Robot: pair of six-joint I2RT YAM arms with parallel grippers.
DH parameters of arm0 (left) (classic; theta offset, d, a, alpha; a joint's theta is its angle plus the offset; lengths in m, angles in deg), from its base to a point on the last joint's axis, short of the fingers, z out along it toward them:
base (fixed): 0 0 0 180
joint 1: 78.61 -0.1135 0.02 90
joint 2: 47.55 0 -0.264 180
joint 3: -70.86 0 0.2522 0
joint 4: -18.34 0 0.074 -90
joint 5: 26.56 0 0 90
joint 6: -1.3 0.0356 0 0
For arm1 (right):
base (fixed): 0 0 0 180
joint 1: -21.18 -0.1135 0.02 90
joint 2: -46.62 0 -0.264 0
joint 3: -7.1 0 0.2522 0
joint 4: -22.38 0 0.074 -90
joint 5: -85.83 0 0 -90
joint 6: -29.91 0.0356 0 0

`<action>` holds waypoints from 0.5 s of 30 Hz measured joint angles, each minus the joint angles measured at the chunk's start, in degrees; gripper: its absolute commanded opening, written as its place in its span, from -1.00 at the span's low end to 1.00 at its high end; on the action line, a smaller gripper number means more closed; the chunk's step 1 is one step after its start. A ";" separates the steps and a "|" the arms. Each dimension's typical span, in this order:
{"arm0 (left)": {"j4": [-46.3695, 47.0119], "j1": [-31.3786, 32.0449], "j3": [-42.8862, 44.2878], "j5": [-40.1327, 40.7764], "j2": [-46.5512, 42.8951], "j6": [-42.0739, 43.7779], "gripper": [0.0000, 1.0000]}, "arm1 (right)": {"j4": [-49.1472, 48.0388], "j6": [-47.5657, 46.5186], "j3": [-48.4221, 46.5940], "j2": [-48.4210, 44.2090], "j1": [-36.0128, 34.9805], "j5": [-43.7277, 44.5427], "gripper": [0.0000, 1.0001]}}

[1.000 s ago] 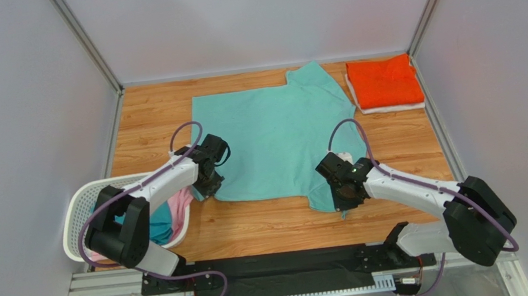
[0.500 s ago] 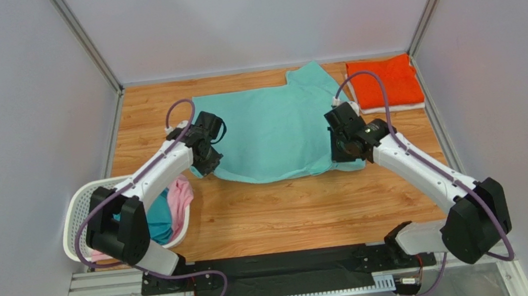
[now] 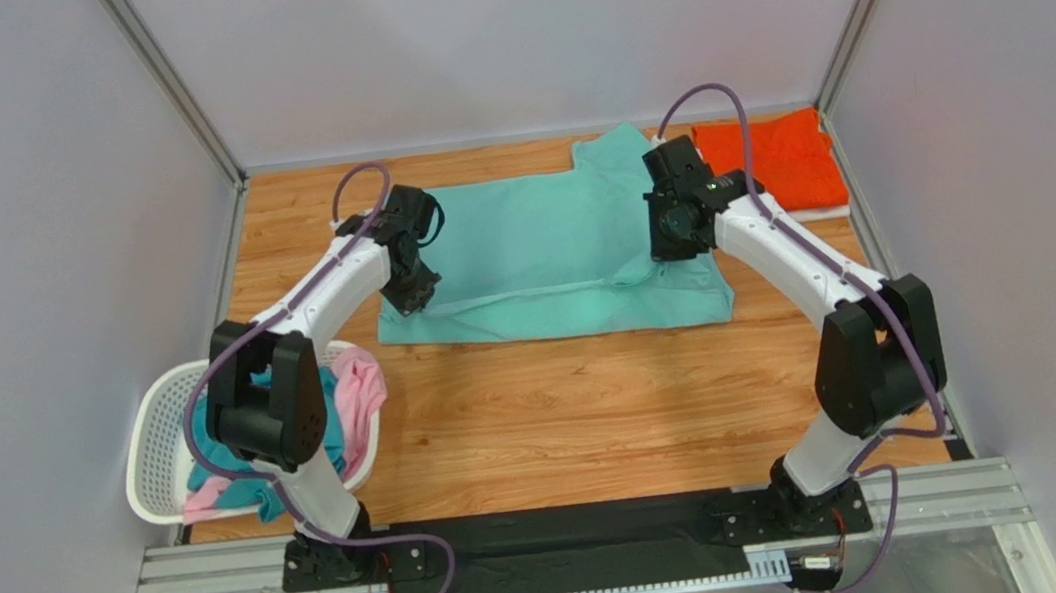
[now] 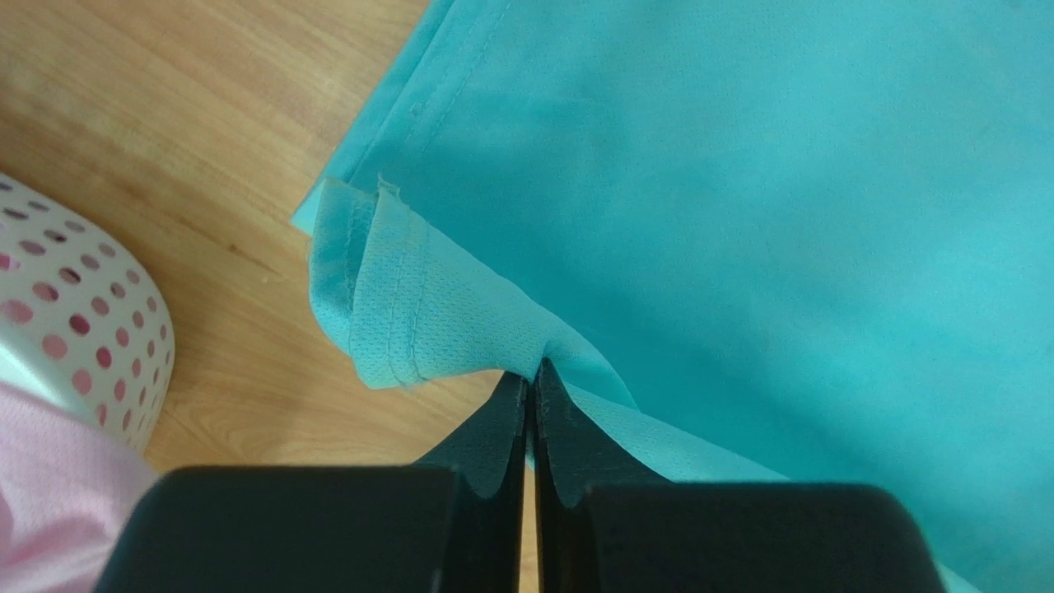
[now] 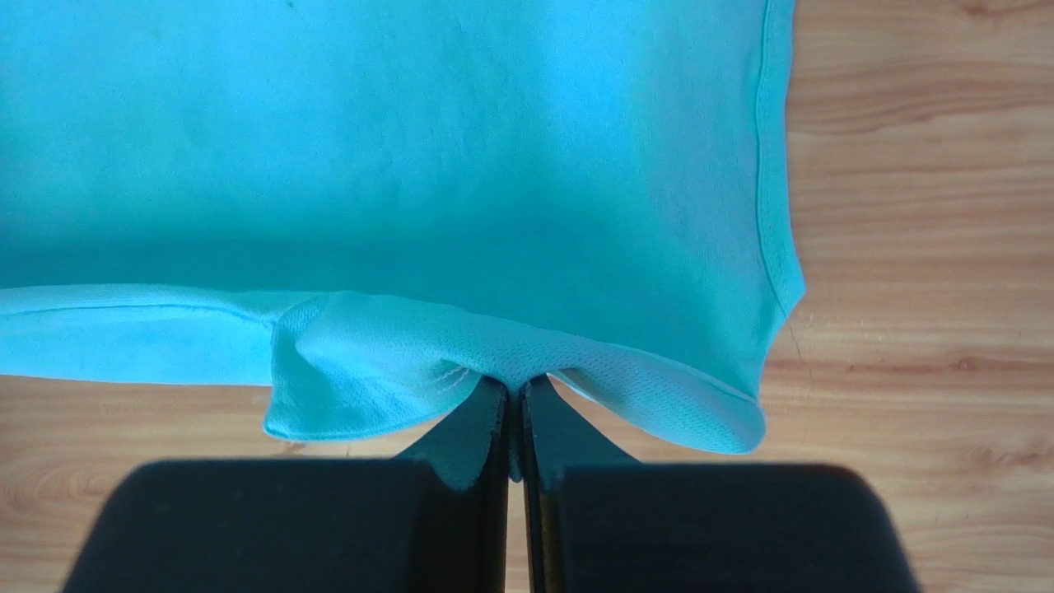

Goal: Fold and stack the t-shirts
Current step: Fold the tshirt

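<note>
The mint-teal t-shirt lies across the back half of the wooden table, its near part doubled over toward the back. My left gripper is shut on the shirt's left hem corner; in the left wrist view the gripper pinches a bunched hem of the teal cloth. My right gripper is shut on the hem on the right side; the right wrist view shows the gripper with a fold of the teal cloth caught between its tips. A folded orange t-shirt rests on a folded white one at the back right.
A white laundry basket stands at the near left, holding a pink shirt and a darker teal one. Grey walls close in the table on three sides. Bare wood stretches between the shirt and the arm bases.
Both grippers have carried the shirt's near hem away from the arm bases toward the back, folding the shirt over itself. The right arm now reaches near the orange shirt.
</note>
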 measured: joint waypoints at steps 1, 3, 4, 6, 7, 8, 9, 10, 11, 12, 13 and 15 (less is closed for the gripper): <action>-0.17 -0.44 0.90 -0.17 1.18 0.33 -0.92 | -0.07 -0.42 -1.20 1.25 0.33 -0.20 -1.00; -0.11 -1.07 2.97 -0.42 3.69 1.07 -0.91 | -0.33 -1.05 -3.48 3.78 1.01 -0.70 -1.00; -0.17 -1.36 4.13 -0.52 4.87 1.49 -0.91 | -0.28 -1.33 -4.76 5.20 1.38 -1.01 -1.00; 0.00 -1.88 6.73 -0.83 7.41 2.34 -0.91 | -0.55 -1.99 -6.97 7.96 2.10 -1.44 -0.99; 0.17 -2.10 7.82 -0.96 8.48 2.62 -0.90 | -0.55 -2.36 -7.98 9.33 2.40 -1.55 -1.00; 0.26 -2.38 8.70 -1.16 9.44 2.86 -0.79 | -0.66 -2.73 -9.20 10.88 2.73 -1.73 -1.00; 0.37 -2.78 9.44 -1.33 10.36 3.19 -0.66 | -0.70 -2.97 -10.27 12.26 3.02 -1.86 -0.99; 0.35 -3.19 10.08 -1.49 11.13 3.41 -0.43 | -1.01 -3.23 -11.47 13.86 3.30 -1.90 -0.95; 0.37 -3.69 10.67 -1.62 11.87 3.82 0.01 | -0.96 -3.45 -13.18 15.98 3.65 -2.01 -0.91; 0.28 -4.28 11.32 -1.81 12.63 4.44 0.20 | -1.25 -3.56 -14.60 17.62 3.91 -2.03 -0.87; 0.28 -4.83 11.96 -2.10 13.31 4.70 0.43 | -1.38 -3.72 -16.33 19.74 4.24 -2.03 -0.58; 0.26 -6.14 13.64 -2.43 14.73 5.95 0.99 | -1.40 -3.63 -19.78 23.23 4.85 -2.01 -0.14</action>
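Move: The left hand has the near hem corner pinched and is taking it to a spot on the t-shirt's far half, about 7 cm ahead, 1 cm left and 8 cm below; the shirt's far edge lies straight ahead, roughly 17 cm out, and the basket some 22 cm left and 14 cm back. The right hand holds the near sleeve, its lay-down spot about 11 cm straight ahead, 12 cm below; the folded stack is about 12 cm ahead, 13 cm right, and the far sleeve 17 cm ahead, 7 cm left. Forward and down over the t-shirt go both hands together, drawing the pinched near edge towards its far half: the right about 10 cm out while sinking over 4, the left about 6 cm out and 2.5 down, edging left near the end. Late on, the left fingers open wide and let go of the hem corner; the right fingers have only begun to part around the sleeve cloth. ##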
